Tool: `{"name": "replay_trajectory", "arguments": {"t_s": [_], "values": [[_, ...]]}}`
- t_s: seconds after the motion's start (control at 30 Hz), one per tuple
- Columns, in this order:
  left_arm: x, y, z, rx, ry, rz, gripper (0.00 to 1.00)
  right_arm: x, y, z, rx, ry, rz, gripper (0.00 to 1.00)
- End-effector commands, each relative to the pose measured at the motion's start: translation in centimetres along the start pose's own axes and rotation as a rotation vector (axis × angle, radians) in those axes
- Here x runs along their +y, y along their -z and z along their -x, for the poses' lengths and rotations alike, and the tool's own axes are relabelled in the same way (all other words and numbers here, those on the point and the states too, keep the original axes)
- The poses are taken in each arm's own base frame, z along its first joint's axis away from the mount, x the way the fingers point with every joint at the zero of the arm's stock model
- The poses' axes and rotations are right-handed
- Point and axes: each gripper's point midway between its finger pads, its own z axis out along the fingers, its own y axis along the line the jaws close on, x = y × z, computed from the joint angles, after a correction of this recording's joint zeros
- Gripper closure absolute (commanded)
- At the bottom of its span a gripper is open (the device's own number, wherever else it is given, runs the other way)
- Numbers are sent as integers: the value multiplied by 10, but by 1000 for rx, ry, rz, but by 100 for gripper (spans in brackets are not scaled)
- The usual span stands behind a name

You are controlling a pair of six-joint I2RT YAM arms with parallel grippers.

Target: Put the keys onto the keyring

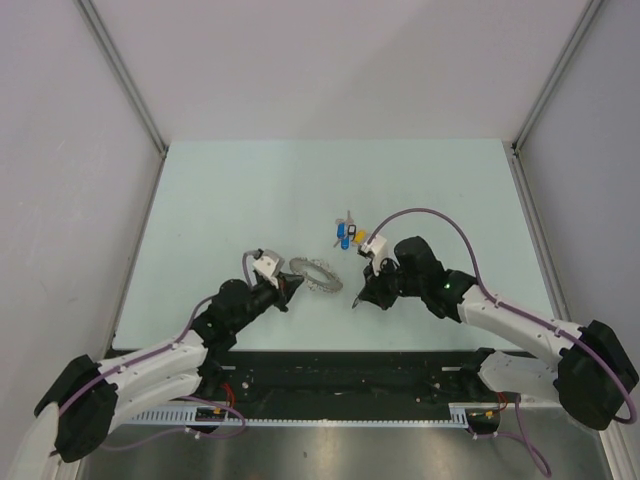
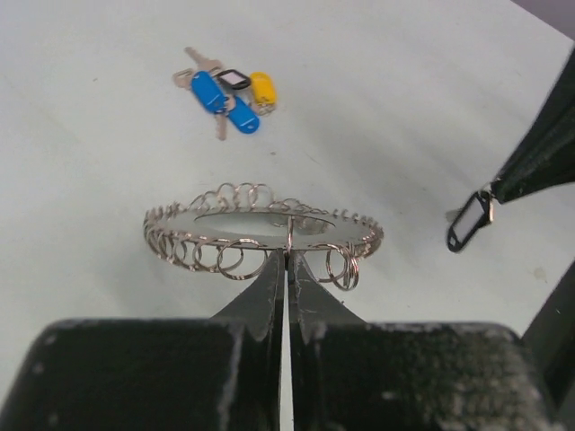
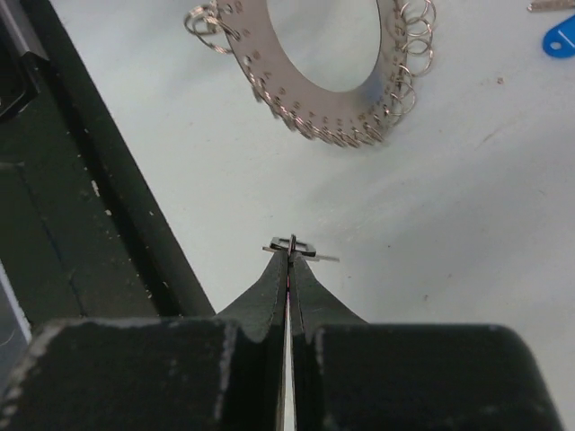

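The keyring (image 1: pixel 330 282) is a silvery disc rimmed with small wire loops, near the table's front centre. My left gripper (image 1: pixel 290 284) is shut on its near edge and holds it steeply tilted, as the left wrist view shows for the gripper (image 2: pixel 287 259) and the ring (image 2: pixel 243 235). My right gripper (image 1: pixel 357 301) is shut on a black-rimmed key (image 2: pixel 467 223), just right of the ring and apart from it. In the right wrist view the gripper (image 3: pixel 289 254) pinches that key (image 3: pixel 314 252) edge-on, with the keyring (image 3: pixel 310 106) ahead. The other keys (image 1: pixel 347 235), blue and yellow, lie behind.
The loose cluster of keys (image 2: pixel 226 90) lies on the pale table beyond the ring. A blue key (image 3: pixel 561 40) shows at the right wrist view's far right edge. The black base rail (image 1: pixel 340 370) runs along the table's near edge.
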Motion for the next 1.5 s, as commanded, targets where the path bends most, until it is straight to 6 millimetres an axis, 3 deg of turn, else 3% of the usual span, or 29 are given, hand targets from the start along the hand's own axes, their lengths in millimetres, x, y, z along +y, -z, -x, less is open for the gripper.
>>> {"name": "replay_trajectory", "arguments": {"t_s": [0.0,0.07,0.2,0.33,0.47,0.5,0.57,0.7,0.8,1.07,1.47], "values": [[-27,-2,25,-109,-71,-159,99,12,10,28,-38,75,71,100],[-34,-3,25,-110,-87,-200,99,12,12,36,-43,91,66,100],[-36,-4,24,-118,-100,-214,99,7,12,28,50,83,48,100],[-19,-6,21,-117,-83,-119,100,-18,16,20,142,12,-109,100],[13,-3,22,-132,-41,68,100,-45,28,4,289,-38,-287,100],[19,-1,19,-125,-27,100,99,-56,33,11,298,-32,-357,100],[28,2,23,-145,-19,154,100,-70,41,-5,414,-33,-435,100],[38,7,22,-147,-3,211,100,-98,65,-22,624,35,-593,100],[43,9,22,-147,6,241,100,-106,64,-33,744,81,-593,100],[47,13,22,-147,19,270,100,-105,2,-31,743,190,-424,100],[46,15,24,-155,23,266,100,-103,-57,-33,776,298,-361,99]]}}
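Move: The right hand already holds the black-tagged key; the bare patch of table it is taken to lies about 7 cm ahead, 5 cm to its right and 10 cm below. The keyring's middle is roughly 9 cm to this hand's left and 5 cm ahead, at about its height; the pile of blue and yellow keys lies 21 cm straight ahead, 10 cm lower. From the left hand, which holds the keyring, that patch is some 18 cm right, 3 cm ahead and 10 cm below. Lifting briefly, the right hand swings forward and about 10 cm right, away from the keyring, rolling over some 55 degrees until its fingers point down. It then sinks to just above the bare table, about 8 cm below its start, and comes back left 5 cm, the black-tagged key still pinched. The left hand keeps the keyring pinched, dips back and right, then carries it forward-left, turning counter-clockwise. ##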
